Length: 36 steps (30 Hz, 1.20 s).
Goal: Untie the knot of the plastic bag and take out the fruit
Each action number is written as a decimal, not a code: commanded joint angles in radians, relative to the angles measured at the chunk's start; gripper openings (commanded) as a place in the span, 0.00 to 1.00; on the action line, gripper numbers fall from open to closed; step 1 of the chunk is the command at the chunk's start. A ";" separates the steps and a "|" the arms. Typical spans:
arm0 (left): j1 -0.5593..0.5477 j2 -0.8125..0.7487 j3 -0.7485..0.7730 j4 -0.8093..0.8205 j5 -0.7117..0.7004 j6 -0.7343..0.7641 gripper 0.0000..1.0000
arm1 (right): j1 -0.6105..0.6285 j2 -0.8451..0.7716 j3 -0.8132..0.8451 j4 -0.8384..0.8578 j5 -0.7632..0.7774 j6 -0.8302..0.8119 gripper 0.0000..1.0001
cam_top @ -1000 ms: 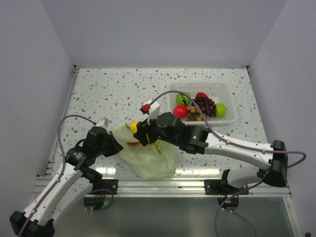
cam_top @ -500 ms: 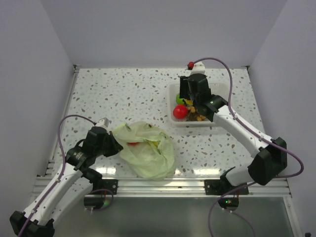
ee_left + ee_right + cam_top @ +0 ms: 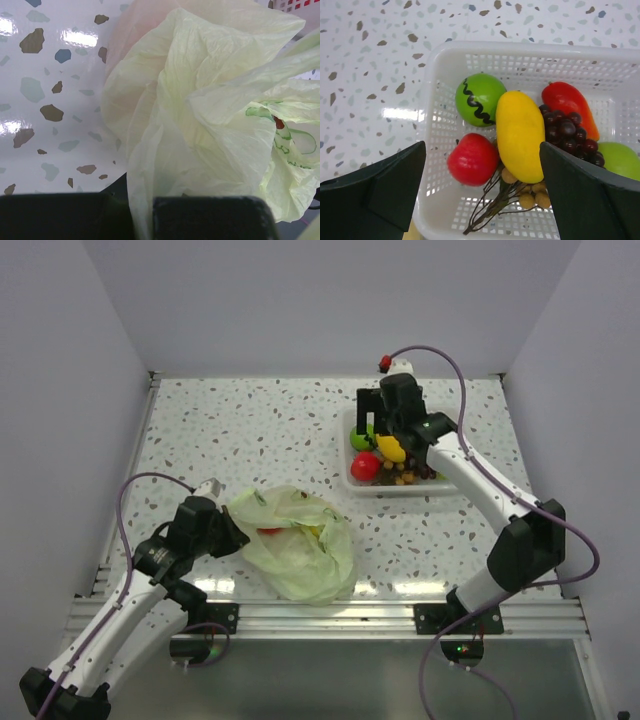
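Observation:
The pale green plastic bag lies crumpled near the front edge, and its mouth looks open. No knot shows. A red fruit and a yellow piece show inside it. My left gripper is shut on the bag's left edge, with a fold of the bag pinched between the jaws. My right gripper hangs open and empty over the white basket. Below the right gripper a yellow fruit lies in the basket beside a round red one and dark grapes.
The basket also holds a green ball with a dark zigzag, a red pointed fruit, a lime green apple and a tan berry twig. Grey walls close off the left, right and back.
My right gripper carried the yellow fruit from the bag to the basket and let it go; the fruit now lies in the basket. The left gripper has kept its hold on the bag.

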 commanded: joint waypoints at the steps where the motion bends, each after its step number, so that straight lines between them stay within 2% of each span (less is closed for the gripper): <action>1: 0.004 0.006 0.044 0.017 0.017 0.009 0.00 | 0.060 -0.098 0.009 -0.042 -0.132 -0.024 0.99; 6: 0.004 0.021 0.054 0.023 0.016 0.009 0.00 | 0.227 -0.147 0.012 -0.108 -0.226 -0.069 0.98; 9: 0.003 0.027 0.067 0.027 0.013 0.011 0.00 | 0.343 -0.165 -0.011 -0.107 -0.282 -0.034 0.97; 14: 0.004 0.052 0.084 0.040 0.014 0.009 0.00 | 0.503 -0.144 -0.067 -0.012 -0.411 0.107 0.94; 18: 0.004 0.065 0.107 0.041 0.010 0.011 0.00 | 0.635 -0.096 -0.116 0.087 -0.457 0.178 0.88; 21: 0.004 0.071 0.123 0.037 -0.004 0.014 0.00 | 0.684 -0.038 -0.133 0.110 -0.436 0.199 0.85; 25: 0.004 0.091 0.136 0.030 -0.012 0.020 0.00 | 0.693 -0.013 -0.190 0.217 -0.402 0.235 0.74; 27: 0.003 0.096 0.141 0.032 -0.009 0.020 0.00 | 0.693 0.025 -0.187 0.225 -0.382 0.227 0.72; 30: 0.004 0.093 0.147 0.027 -0.007 0.022 0.00 | 0.692 0.072 -0.182 0.228 -0.306 0.227 0.66; 32: 0.004 0.091 0.149 0.017 -0.007 0.028 0.00 | 0.687 0.085 -0.186 0.248 -0.187 0.252 0.62; 36: 0.004 0.076 0.135 -0.005 -0.010 0.031 0.00 | 0.644 0.126 -0.186 0.308 -0.099 0.304 0.62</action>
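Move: The red fruit in the open bag is about 24 cm back and 26 cm to the left of the empty right hand, some 17 cm below. A yellow fruit lies 10 cm to the right of that red fruit, level with it. The yellow mango in the basket is 5 cm back from the right hand, straight below, with the green ball 5 cm left of the mango. The left hand has the red fruit about 6 cm to its right, 1 cm ahead and 7 cm down. Swing the right gripper away from the basket, back and left in a shallow rise, turning about 40 degrees counter-clockwise and tipping down. Narrow the wide-open fingers to just over half, sink to roughly 10 cm below the start, then ease 4 cm forward at the bag's mouth, towards the red fruit. Keep the left fingers shut on the bag's rim and raise it some 2.5 cm, slightly forward. ##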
